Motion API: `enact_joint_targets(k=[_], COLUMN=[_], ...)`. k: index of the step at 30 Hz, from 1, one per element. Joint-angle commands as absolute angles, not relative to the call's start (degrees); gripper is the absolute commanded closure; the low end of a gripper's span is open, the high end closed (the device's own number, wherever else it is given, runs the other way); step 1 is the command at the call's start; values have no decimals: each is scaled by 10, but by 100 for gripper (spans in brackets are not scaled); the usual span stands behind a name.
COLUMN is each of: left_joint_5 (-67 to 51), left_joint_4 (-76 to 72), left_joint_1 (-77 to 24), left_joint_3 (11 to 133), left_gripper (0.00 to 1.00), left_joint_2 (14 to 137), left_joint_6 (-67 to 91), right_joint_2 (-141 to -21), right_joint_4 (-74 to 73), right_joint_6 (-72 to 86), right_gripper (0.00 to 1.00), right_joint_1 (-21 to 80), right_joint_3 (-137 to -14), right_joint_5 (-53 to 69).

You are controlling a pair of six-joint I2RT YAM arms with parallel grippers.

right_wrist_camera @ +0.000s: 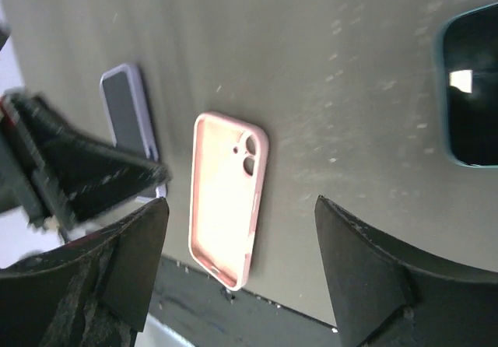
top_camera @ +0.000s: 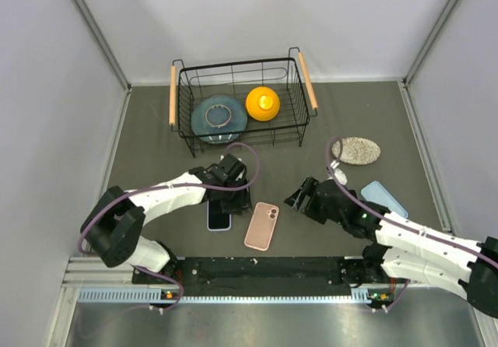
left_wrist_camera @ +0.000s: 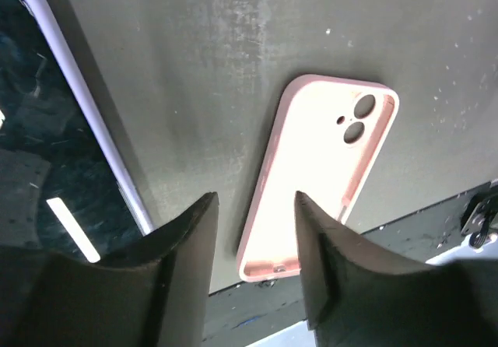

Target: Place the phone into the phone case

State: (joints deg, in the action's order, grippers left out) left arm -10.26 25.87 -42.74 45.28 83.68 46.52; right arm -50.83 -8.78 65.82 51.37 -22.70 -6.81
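The phone (top_camera: 219,217), dark screen up with a lavender rim, lies flat on the grey mat. It is also in the left wrist view (left_wrist_camera: 47,152) and the right wrist view (right_wrist_camera: 124,110). Just right of it lies the empty pink phone case (top_camera: 262,226), hollow side up (left_wrist_camera: 323,168) (right_wrist_camera: 226,195). My left gripper (top_camera: 230,194) hovers over the phone's far end, open, with nothing between its fingers (left_wrist_camera: 255,207). My right gripper (top_camera: 299,195) stands open to the right of the case, holding nothing (right_wrist_camera: 241,203).
A black wire basket (top_camera: 292,133) with wooden handles stands at the back, holding a blue plate (top_camera: 215,118) and a yellow object (top_camera: 263,103). A speckled oval pad (top_camera: 356,150) and a teal-rimmed second phone (top_camera: 384,199) (right_wrist_camera: 473,90) lie on the right. The black rail (top_camera: 264,269) borders the near edge.
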Motion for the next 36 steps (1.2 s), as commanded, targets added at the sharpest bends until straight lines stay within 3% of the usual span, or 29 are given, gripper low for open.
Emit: enact_joint_targets(k=[1,2,5,6,9,12,16,21,36], left_joint_5=[-42,-36,-27,-25,-25,-22,-15,-5,-49], left_joint_4=[309,312,321,328,337,337,353,366,352], left_joint_1=[-423,-423,-423,-423,-423,-423,-423,-423,-423], left_joint_3=[500,510,525,531,536,522,514,505,428], left_gripper=[44,33,21,13,8,8,9,9,10], left_joint_2=[790,778,762,761,752,726,694,662,578], left_joint_6=[431,425,396,387,371,362,348,329,352], right_joint_2=[-505,-510,-538,-546,-576,-607,-639,-722,-853], right_joint_4=[-344,-365,-413,-416,-413,-468,-594,-670,-679], right_joint_6=[753,763,767,752,597,543,784,911,1053], right_gripper=[22,21,16,12,10,9,9,4,1], right_joint_1=[503,498,455,440,422,392,351,283,204], right_joint_3=[-315,-334,-366,-374,-421,-473,-496,-534,-593], right_joint_5=[-255,-265,-276,-276,-321,-338,-312,-245,-187])
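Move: The dark phone lies about 15 cm right of the right hand, roughly 5 cm ahead and 8 cm below; the light-blue case is some 31 cm right and 5 cm ahead, the speckled oval about 22 cm right and 21 cm ahead. The pink phone case is 8 cm left of that hand and 3 cm back. From the left hand, the pink case sits about 6 cm right, 6 cm back and 3 cm down, the purple-edged phone 8 cm left, level ahead. Swing the right gripper about 17 cm right and 6 cm forward to hover over the dark phone, rising slightly first, then dipping; meanwhile turn it clockwise some 65 degrees until the fingers point nearly straight down, and spread them fully. Lift the left gripper about 7 cm clear of the pink case, easing left and opening wide, its fingertips tilting forward. ##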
